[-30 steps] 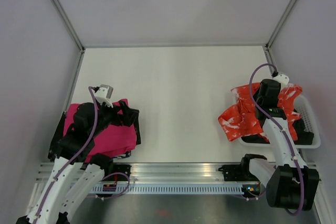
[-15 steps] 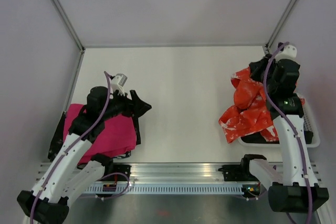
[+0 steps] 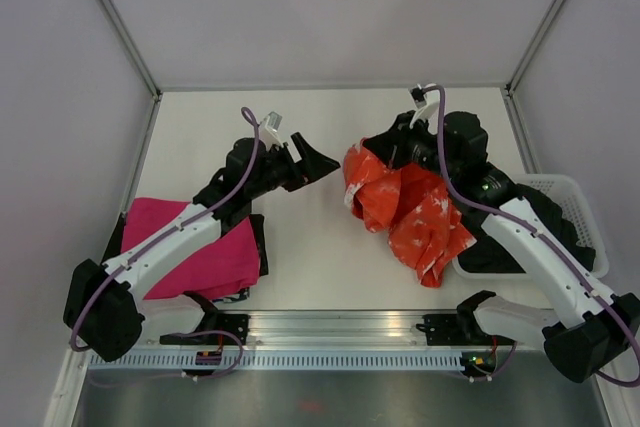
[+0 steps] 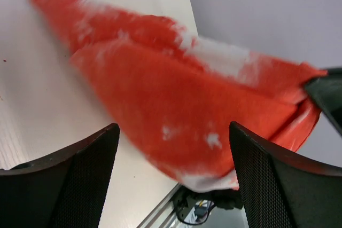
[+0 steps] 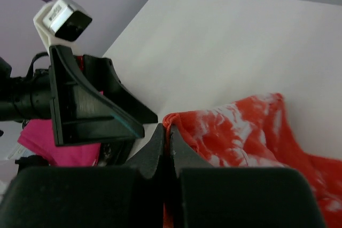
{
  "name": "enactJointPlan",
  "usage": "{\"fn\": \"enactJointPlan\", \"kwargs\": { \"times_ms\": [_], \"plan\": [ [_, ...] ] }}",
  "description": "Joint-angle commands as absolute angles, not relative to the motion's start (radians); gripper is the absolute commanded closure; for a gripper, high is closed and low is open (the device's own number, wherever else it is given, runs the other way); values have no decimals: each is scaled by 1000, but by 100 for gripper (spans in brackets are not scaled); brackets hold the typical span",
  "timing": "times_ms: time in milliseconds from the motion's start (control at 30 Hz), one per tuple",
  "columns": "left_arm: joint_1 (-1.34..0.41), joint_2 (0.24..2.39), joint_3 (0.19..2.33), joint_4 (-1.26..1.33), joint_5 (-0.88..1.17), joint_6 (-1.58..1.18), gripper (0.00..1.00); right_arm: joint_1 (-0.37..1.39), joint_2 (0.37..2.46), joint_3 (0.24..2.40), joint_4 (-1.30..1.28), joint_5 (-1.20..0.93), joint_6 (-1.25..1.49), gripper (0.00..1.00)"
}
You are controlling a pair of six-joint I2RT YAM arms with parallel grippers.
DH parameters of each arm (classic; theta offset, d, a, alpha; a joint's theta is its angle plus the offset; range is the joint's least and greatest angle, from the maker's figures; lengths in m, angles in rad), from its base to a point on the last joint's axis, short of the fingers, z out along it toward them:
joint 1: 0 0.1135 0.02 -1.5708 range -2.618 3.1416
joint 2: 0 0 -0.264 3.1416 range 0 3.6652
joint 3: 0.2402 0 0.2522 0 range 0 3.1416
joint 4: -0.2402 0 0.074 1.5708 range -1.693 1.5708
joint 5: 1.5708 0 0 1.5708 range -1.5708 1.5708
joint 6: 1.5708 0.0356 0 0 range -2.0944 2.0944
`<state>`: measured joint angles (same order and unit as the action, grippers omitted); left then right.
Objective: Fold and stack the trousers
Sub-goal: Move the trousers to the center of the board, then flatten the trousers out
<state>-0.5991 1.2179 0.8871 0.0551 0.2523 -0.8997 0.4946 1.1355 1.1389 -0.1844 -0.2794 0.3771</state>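
Note:
The orange-red trousers (image 3: pixel 405 202) with white blotches hang bunched over the middle-right of the table, lifted by my right gripper (image 3: pixel 372 149), which is shut on a hem edge of them (image 5: pixel 179 120). The cloth trails down to the right of the pinch (image 5: pixel 251 129). My left gripper (image 3: pixel 318 162) reaches in from the left, open, its tips a short way from the trousers' left edge. In the left wrist view the trousers (image 4: pixel 176 100) fill the space ahead of the spread fingers (image 4: pixel 272 185), with nothing between them.
A folded magenta-pink cloth (image 3: pixel 195 247) lies on a dark garment at the front left. A white basket (image 3: pixel 580 209) at the right holds a black garment (image 3: pixel 535 232). A metal rail (image 3: pixel 330 332) runs along the near edge.
My right gripper has carried the trousers out of the basket and leftward toward the table's middle. My left arm swung from over the pink cloth to the right, toward the trousers.

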Motion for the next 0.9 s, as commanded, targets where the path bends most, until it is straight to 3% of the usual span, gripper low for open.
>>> {"fn": "enactJointPlan", "kwargs": {
  "times_ms": [0, 33, 100, 133, 200, 233, 300, 467, 600, 733, 867],
  "plan": [
    [-607, 1171, 859, 158, 127, -984, 12, 503, 1066, 1092, -47, -374, 400, 100],
    [-607, 1158, 851, 161, 129, -957, 12, 503, 1049, 1074, -76, -370, 391, 99],
    [-607, 1120, 825, 147, 141, -879, 12, 502, 1031, 1017, -197, -327, 361, 73],
    [-607, 1103, 819, 123, 134, -832, 12, 503, 1025, 994, -297, -301, 354, 38],
    [-607, 1043, 810, 8, 101, -795, 11, 503, 1000, 991, -400, -169, 353, 12],
    [-607, 1019, 804, -42, 85, -767, 11, 503, 990, 996, -446, -119, 351, 5],
    [-607, 952, 793, -173, 9, -753, 9, 502, 970, 1043, -586, 75, 363, 2],
    [-607, 925, 758, -321, -32, -772, 8, 500, 957, 1140, -640, 219, 411, 2],
    [-644, 991, 722, -268, 100, -707, 10, 499, 1047, 1063, -528, 129, 475, 2],
    [-741, 1164, 866, -377, 35, -628, 10, 499, 1185, 973, -347, 22, 498, 2],
    [-828, 1233, 882, -316, 75, -621, 10, 499, 1319, 963, -282, 3, 482, 3]
  ]
}}
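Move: The right hand still pinches the red trousers, their hanging middle about 6 cm right, 6 cm back and 18 cm below it. The middle of the board is level ahead, some 15 cm left and 32 cm below; the white basket lies roughly 36 cm right, 5 cm back and 30 cm below. From the empty left hand, the trousers' middle is about 20 cm right, 5 cm back and 10 cm down; the pink pile is 28 cm left, 10 cm back and 22 cm below. Right hand opens, releasing the trousers, swings right and sinks 16 cm; open left swings left, then descends back over them. ##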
